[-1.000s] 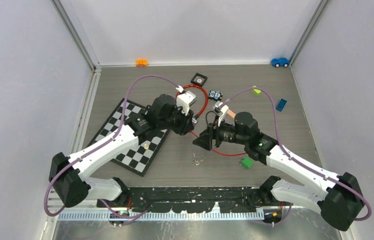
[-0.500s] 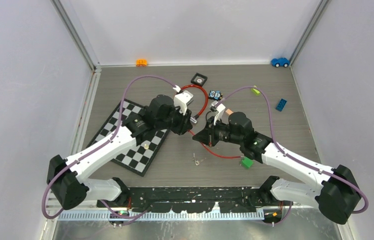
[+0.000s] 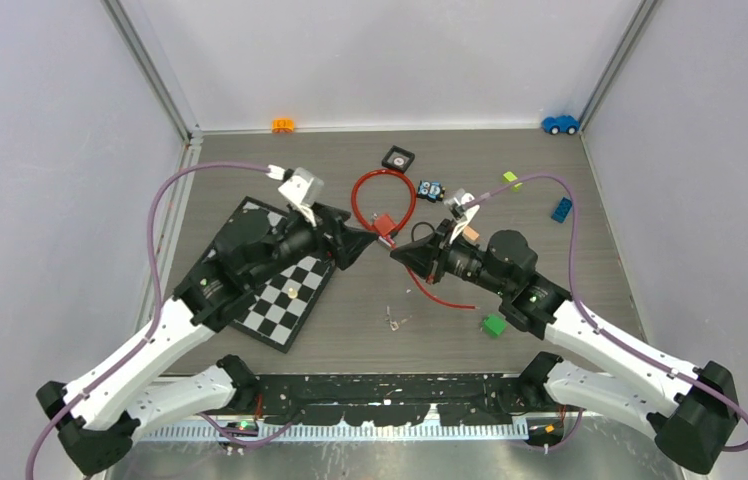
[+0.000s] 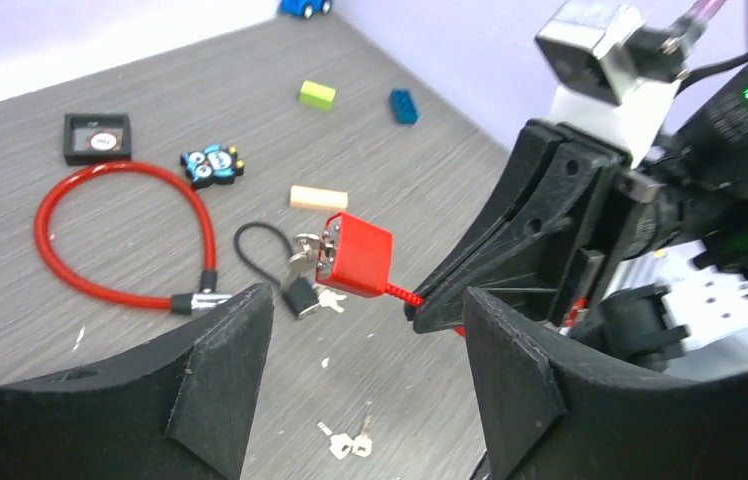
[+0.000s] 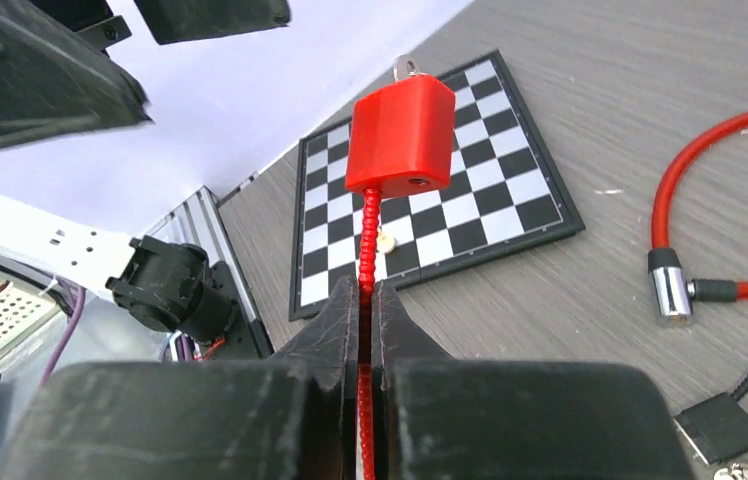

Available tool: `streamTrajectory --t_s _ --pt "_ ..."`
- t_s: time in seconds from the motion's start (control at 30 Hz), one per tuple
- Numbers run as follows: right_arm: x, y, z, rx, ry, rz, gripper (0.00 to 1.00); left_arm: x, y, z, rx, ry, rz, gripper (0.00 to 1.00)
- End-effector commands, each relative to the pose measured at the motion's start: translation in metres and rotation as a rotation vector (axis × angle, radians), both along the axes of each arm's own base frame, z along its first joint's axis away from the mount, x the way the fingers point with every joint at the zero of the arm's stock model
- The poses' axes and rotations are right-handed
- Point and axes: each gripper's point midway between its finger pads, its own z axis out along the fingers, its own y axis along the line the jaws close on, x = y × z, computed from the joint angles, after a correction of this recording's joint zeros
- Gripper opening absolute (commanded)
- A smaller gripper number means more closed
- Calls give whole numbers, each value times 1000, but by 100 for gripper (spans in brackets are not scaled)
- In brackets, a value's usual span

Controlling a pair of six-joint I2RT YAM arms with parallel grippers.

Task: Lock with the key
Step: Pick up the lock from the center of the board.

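A red lock body [image 3: 385, 224] [image 4: 355, 255] [image 5: 400, 135] hangs in the air between the two arms, on the end of a thin red ribbed cable [image 5: 368, 230]. My right gripper [image 3: 397, 251] [image 5: 362, 288] is shut on that cable just below the lock body. A silver key [image 4: 303, 248] [image 5: 406, 68] sticks out of the lock's far face. My left gripper [image 3: 364, 240] [image 4: 367, 302] stands open a short way to the left of the lock, with nothing between its fingers.
A chessboard [image 3: 270, 295] lies under the left arm. Behind the lock are a thick red cable loop [image 3: 358, 195], a small black padlock [image 4: 300, 297], a wooden block [image 4: 318, 197] and an owl toy [image 4: 212, 163]. Two loose keys [image 3: 393, 320] and a green block [image 3: 493, 324] lie nearer.
The right gripper has shut on the red cable. The left gripper has opened, let go of the lock and drawn back to the left. The lock now hangs from the right gripper alone.
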Motion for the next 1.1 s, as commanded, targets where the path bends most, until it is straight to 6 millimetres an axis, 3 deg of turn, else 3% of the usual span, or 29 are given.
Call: streamTrajectory --t_s 0.0,0.13,0.4,0.7,1.07 --pt "-4 -6 52 165 -146 -18 1 -12 5 39 -245 -20 6 69" --pt "-16 -11 83 271 -253 15 1 -23 9 67 -455 -52 -21 60" --pt "-33 -19 132 388 -422 40 1 -42 -9 93 -593 -18 -179 53" --pt "-40 -8 148 375 -496 74 1 -47 -20 119 -677 -34 -272 43" --pt "-49 -1 147 376 -497 114 1 -44 -23 112 -679 -21 -265 30"
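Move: Just off the open left fingertips, about 3 cm forward and 5 cm right, nearly level with them, stands the red lock on its beaded cord. From the right hand, already shut on that cord, the lock lies some 5 cm up, 3 cm forward and 2 cm left. On the table about 31 cm below the left hand, the loose keys lie 2 cm back and 6 cm right, and the red cable's metal end 14 cm forward and 5 cm right. Bringing its fingers around the lock, the left hand rises about 8 cm, shifting some 3 cm back and, after a brief drift left, to the right; its fingertips tilt up roughly 30 degrees while the gap halves around the lock's body. The right hand keeps its pinch on the cord and lifts about 10 cm, drawing back slightly and tipping its fingers upward. ##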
